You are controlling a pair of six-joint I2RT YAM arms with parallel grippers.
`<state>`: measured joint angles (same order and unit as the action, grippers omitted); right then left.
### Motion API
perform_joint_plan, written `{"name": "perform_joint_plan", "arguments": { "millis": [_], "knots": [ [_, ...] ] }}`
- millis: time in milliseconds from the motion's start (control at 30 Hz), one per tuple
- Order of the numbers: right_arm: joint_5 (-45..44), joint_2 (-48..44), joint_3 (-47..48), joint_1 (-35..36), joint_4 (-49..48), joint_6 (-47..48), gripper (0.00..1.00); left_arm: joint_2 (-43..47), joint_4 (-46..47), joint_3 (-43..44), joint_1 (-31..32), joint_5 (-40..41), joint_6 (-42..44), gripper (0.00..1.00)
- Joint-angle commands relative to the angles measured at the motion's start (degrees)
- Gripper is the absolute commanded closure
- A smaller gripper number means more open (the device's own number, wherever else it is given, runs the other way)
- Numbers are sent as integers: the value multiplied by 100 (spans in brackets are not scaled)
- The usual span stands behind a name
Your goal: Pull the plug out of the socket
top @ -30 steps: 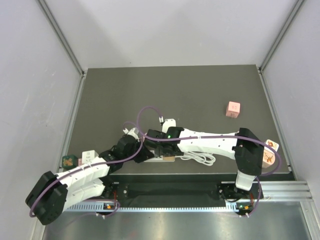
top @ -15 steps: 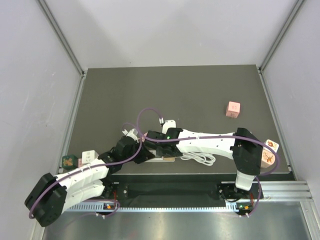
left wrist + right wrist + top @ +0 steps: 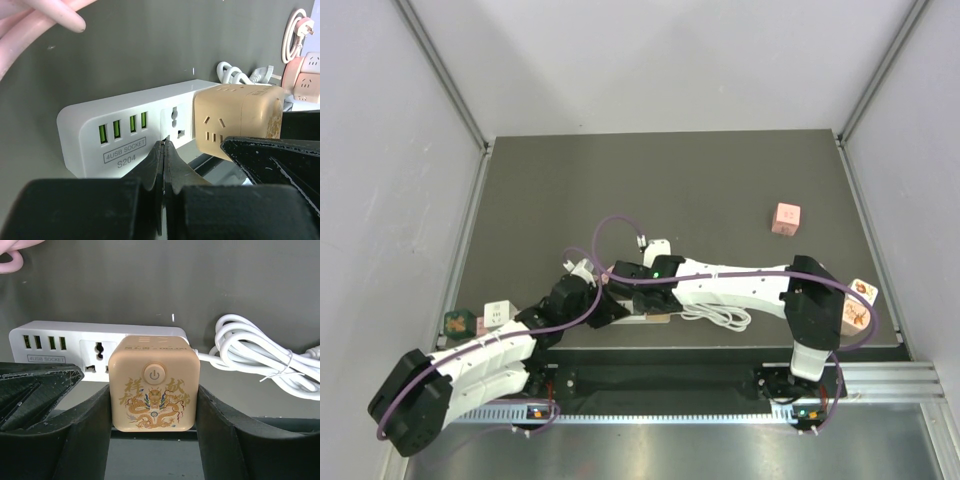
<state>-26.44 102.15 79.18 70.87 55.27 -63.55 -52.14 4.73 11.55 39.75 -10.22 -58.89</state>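
Note:
A white power strip [image 3: 125, 135] lies near the table's front edge, and it also shows in the right wrist view [image 3: 65, 342]. A beige cube plug [image 3: 155, 365] with a gold dragon and a power button is plugged into it. My right gripper [image 3: 154, 392] is shut on the cube plug, one finger on each side. My left gripper [image 3: 165, 145] is shut and empty, its tips at the strip's front face next to the universal socket, left of the cube [image 3: 235, 117]. In the top view both grippers [image 3: 610, 308] [image 3: 638, 300] meet over the strip and largely hide it.
The strip's coiled white cord [image 3: 260, 360] lies to its right [image 3: 715, 317]. A pink cube [image 3: 785, 218] sits at the far right. Picture blocks [image 3: 855, 305] stand at the right edge, small blocks [image 3: 480, 318] at the left edge.
Almost nothing. The left arm has shifted very slightly toward the near left; both grippers stay at the strip.

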Motion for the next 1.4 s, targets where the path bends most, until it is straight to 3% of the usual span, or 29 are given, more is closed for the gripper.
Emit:
{"name": "perform_joint_plan", "arguments": {
  "millis": [0, 367, 733, 900, 1200, 1367],
  "knots": [
    [-353, -187, 449, 111, -60, 88, 100, -191, -324, -118, 15, 169, 97, 100],
    [-670, -283, 669, 181, 168, 80, 100, -683, -324, 5, 7, 99, 203, 100],
    [-1188, -889, 494, 15, 301, 273, 100, -271, -447, 75, 7, 117, 229, 100],
    [-1083, -1346, -216, -740, -146, 957, 100, -69, -684, 146, 15, 99, 247, 100],
    [-459, -3103, -2071, -2717, -2728, 3196, 100, 143, -807, 216, 7, 64, 326, 100],
    [-468, -2921, -2196, -3937, -3373, 3657, 100, 116, -798, 277, 7, 55, 326, 100]
  ]
}}
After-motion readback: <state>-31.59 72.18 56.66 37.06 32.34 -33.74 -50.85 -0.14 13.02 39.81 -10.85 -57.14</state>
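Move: The plug is already gripped between the right fingers, still on the right end of the white socket strip. The strip's middle is about 4 cm to this hand's left, 1 cm back and 4 cm down. The white cable coil lies some 12 cm to its right and 2 cm back, and the pink cube about 18 cm ahead and 27 cm right. From the left hand, the strip's middle is about 1 cm ahead, 2 cm right and 2 cm below, the plug 7 cm right, 1 cm ahead and 3 cm above. The plug, kept in the right hand's grip, is drawn up off the strip, slowly at first, by some 6 cm with a slight lean forward. The hand then sweeps it quickly right and forward, past the cable coil towards the pink cube, roughly 18 cm right and 14 cm out overall, the fingers swinging outward about 25 degrees. The left hand's shut fingertips keep bracing the strip, shifting by only about a centimetre. ##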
